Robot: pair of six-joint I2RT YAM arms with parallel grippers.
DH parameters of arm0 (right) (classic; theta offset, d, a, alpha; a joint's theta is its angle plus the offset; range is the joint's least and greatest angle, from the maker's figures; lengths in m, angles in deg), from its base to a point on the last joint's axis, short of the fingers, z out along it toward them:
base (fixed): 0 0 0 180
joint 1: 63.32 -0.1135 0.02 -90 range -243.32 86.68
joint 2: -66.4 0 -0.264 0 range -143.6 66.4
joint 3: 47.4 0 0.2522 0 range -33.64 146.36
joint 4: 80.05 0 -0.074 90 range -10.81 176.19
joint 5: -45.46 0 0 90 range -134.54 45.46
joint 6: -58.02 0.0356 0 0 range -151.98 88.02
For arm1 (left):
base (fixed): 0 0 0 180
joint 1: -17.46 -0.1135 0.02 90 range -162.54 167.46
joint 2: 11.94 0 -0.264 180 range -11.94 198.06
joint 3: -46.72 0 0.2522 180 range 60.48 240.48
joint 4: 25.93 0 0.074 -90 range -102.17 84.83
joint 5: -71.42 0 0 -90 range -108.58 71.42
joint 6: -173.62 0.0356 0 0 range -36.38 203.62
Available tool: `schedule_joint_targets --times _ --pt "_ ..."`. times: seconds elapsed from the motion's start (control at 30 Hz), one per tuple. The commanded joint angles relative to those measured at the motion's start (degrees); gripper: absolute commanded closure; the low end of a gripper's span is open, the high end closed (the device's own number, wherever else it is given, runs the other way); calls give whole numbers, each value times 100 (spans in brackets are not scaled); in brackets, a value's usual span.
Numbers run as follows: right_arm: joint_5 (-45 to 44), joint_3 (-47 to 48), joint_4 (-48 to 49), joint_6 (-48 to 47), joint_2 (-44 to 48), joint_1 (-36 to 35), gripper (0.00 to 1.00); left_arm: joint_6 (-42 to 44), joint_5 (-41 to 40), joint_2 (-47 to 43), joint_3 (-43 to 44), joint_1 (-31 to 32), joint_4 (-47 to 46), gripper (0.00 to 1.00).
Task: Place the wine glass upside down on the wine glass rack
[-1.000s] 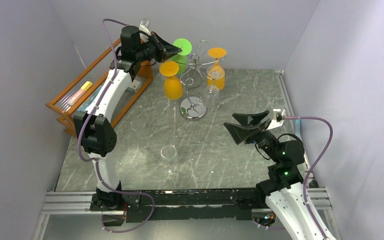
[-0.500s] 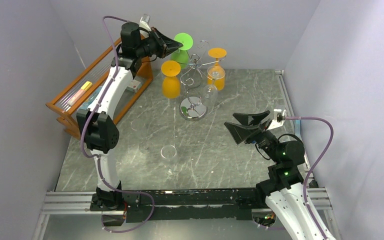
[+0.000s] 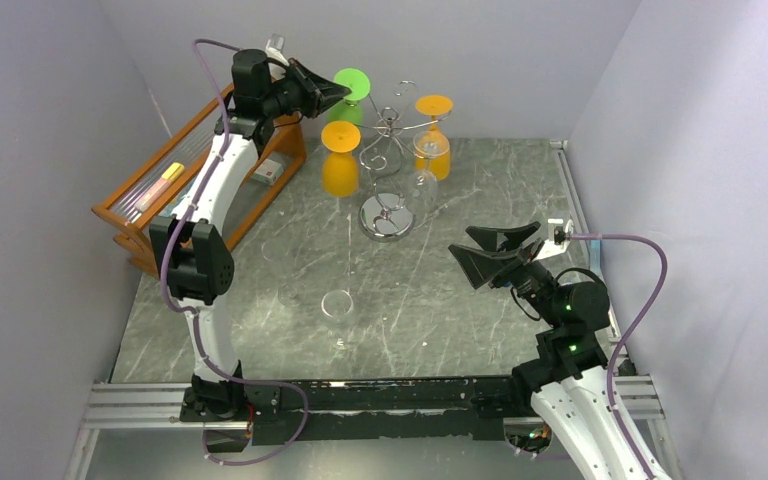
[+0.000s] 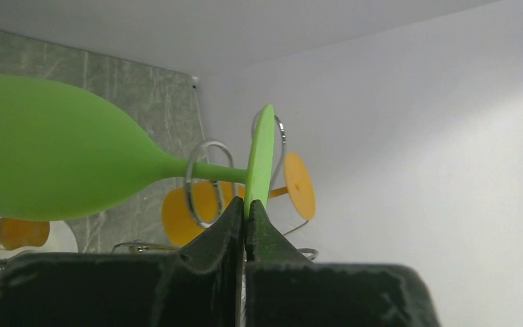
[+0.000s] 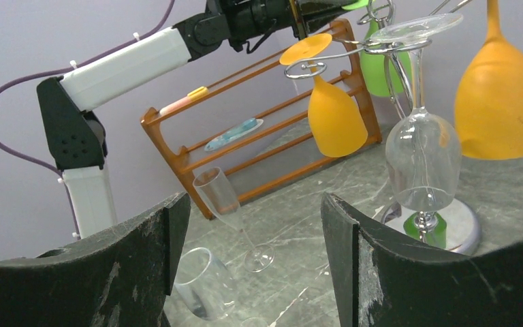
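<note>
The green wine glass (image 3: 351,88) hangs upside down at the back of the table, its round foot on top. My left gripper (image 3: 332,93) is shut on the edge of that foot (image 4: 261,157), jaws pinched tight around it (image 4: 246,204). In the left wrist view the green bowl (image 4: 48,157) fills the left side and the stem crosses a chrome loop (image 4: 203,180) of the wine glass rack (image 3: 386,216). My right gripper (image 3: 496,251) hovers high at the right of the table, open (image 5: 255,204) and holding nothing.
Two orange glasses (image 3: 341,163) (image 3: 434,140) and a clear glass (image 5: 422,153) hang upside down from the rack. A clear flute (image 5: 222,197) and a clear tumbler (image 5: 203,283) stand mid-table. The orange wooden shelf (image 3: 190,170) lines the left wall.
My left gripper has carried the green glass a little to the left and toward the back wall. The right arm has stayed still.
</note>
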Motion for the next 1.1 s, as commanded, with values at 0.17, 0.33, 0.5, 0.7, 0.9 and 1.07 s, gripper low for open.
schedule_joint_targets --times 0.17,0.33,0.5,0.7,0.9,1.07 --pt "14 74 39 19 39 -36 26 134 -25 -466 -478 -213 -300 95" --pt "7 74 5 15 81 -28 26 363 94 -532 -507 -272 -131 82" --pt "-4 54 35 66 105 -36 26 574 41 -617 -589 -306 96 70" --pt "-75 65 -84 113 110 -32 26 917 -168 -848 -763 -364 421 67" --pt "-191 213 -508 176 13 -32 26 1568 -642 -1491 -1263 -536 871 54" --pt "-282 284 -771 335 -161 -29 25 2472 -1170 -2416 -1860 -668 1411 41"
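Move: Held upside down by the rim of its foot, the green wine glass has its middle about 8 cm below the left hand, 2 cm ahead and 3 cm right; the rack's left rear curl lies 2 cm ahead, 3 cm right and some 3 cm below the hand. The left orange glass hangs 10 cm back and 1 cm left, the right orange glass 3 cm back and 18 cm right. From the right hand the green glass is about 34 cm ahead, 23 cm left and 4 cm lower. Lowering the green glass about 2.5 cm with its stem already at the rack's curl, the left hand sets the foot down, then spreads its fingers to roughly half open and comes free of the rim. It lifts a little as it slides left, then draws away left and back from the rack, about 8 cm left in all, left side rolling up some 15 degrees and turning slightly counter-clockwise. ##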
